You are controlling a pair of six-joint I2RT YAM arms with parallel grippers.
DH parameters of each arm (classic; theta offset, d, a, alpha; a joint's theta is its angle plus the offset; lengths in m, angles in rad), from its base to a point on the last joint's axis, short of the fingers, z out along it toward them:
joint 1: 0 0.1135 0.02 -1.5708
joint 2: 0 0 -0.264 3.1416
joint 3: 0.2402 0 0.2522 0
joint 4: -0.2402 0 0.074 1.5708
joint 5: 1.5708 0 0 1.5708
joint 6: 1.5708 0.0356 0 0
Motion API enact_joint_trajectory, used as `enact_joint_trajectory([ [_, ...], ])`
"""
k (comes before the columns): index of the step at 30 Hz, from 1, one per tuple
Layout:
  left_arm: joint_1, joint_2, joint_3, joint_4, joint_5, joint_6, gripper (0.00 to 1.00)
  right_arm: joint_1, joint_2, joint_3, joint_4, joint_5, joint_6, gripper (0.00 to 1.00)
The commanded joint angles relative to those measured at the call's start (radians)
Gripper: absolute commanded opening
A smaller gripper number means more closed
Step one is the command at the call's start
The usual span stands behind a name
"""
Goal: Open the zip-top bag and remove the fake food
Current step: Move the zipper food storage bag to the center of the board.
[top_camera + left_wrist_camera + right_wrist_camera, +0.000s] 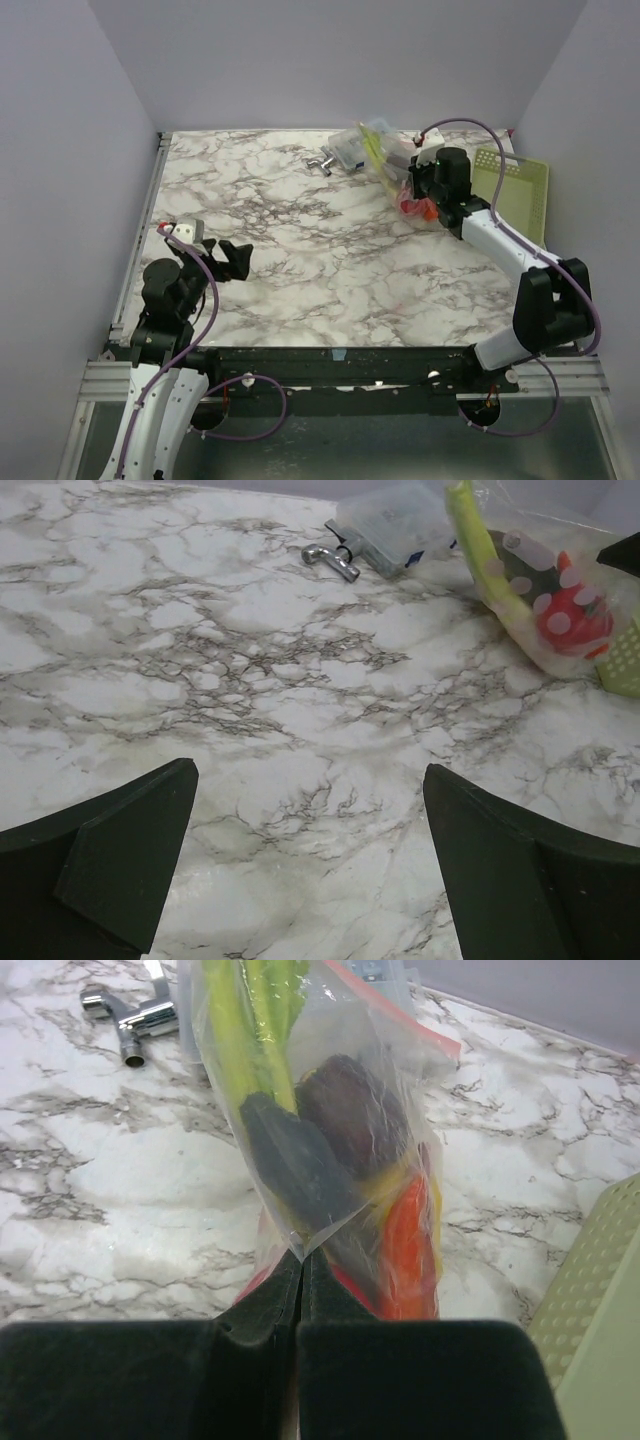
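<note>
The clear zip-top bag (385, 160) is held up at the back right of the marble table, its pink zipper strip (415, 1020) at the far end. The fake food is inside it: a pale green stalk (235, 1040), a dark purple piece (350, 1110), an orange piece (408, 1250) and a red spotted piece (575, 615). My right gripper (302, 1252) is shut on a fold of the bag's near end, and it sits just right of the bag (420, 185). My left gripper (310, 770) stands open over bare marble at the near left (235, 262), far from the bag.
A small metal fitting (322, 162) and a rigid clear box (350, 153) lie just left of the bag. A light green basket (515, 190) stands at the right edge, close beside my right arm. Grey walls close in the table's back and sides.
</note>
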State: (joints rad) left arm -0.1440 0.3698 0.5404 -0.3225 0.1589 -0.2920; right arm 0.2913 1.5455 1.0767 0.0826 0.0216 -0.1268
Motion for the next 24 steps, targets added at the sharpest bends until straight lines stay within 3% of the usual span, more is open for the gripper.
enact_joint_trajectory([
  [1,0.004,-0.014,-0.013,0.075,0.151,0.005,0.98,-0.021,-0.105,-0.056,0.070,-0.168,0.036,0.01],
  [12,0.001,-0.020,-0.045,0.159,0.327,-0.020,0.99,-0.094,-0.287,-0.205,0.110,-0.409,0.070,0.01],
  [18,-0.002,-0.014,-0.065,0.208,0.409,-0.037,0.98,-0.118,-0.338,-0.243,0.088,-0.501,0.059,0.01],
  [24,-0.038,0.007,-0.099,0.285,0.503,-0.053,0.99,-0.135,-0.387,-0.259,0.024,-0.694,0.023,0.01],
])
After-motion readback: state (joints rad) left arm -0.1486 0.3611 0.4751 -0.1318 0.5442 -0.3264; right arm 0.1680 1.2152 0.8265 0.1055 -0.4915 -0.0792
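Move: The right hand holds the filled zipper bag by its side; the board's center lies some 9 cm back, 16 cm left and 17 cm below it. From that hand the clear parts box is about 13 cm ahead and 9 cm left, the metal fitting 8 cm ahead and 20 cm left, the green basket level and 24 cm right, all low on the board. The bag is roughly 25 cm ahead of the left hand, 34 cm right and 10 cm lower. Back towards its own base, about 9 cm and rising some 3 cm, the right hand draws the bag towards the board's center, its shut fingers keeping their pinch while the wrist turns about 20 degrees counter-clockwise and its left side lifts. The left hand, wide open and empty, swings about 6 cm right, slightly back and up, turning clockwise to face the bag. ##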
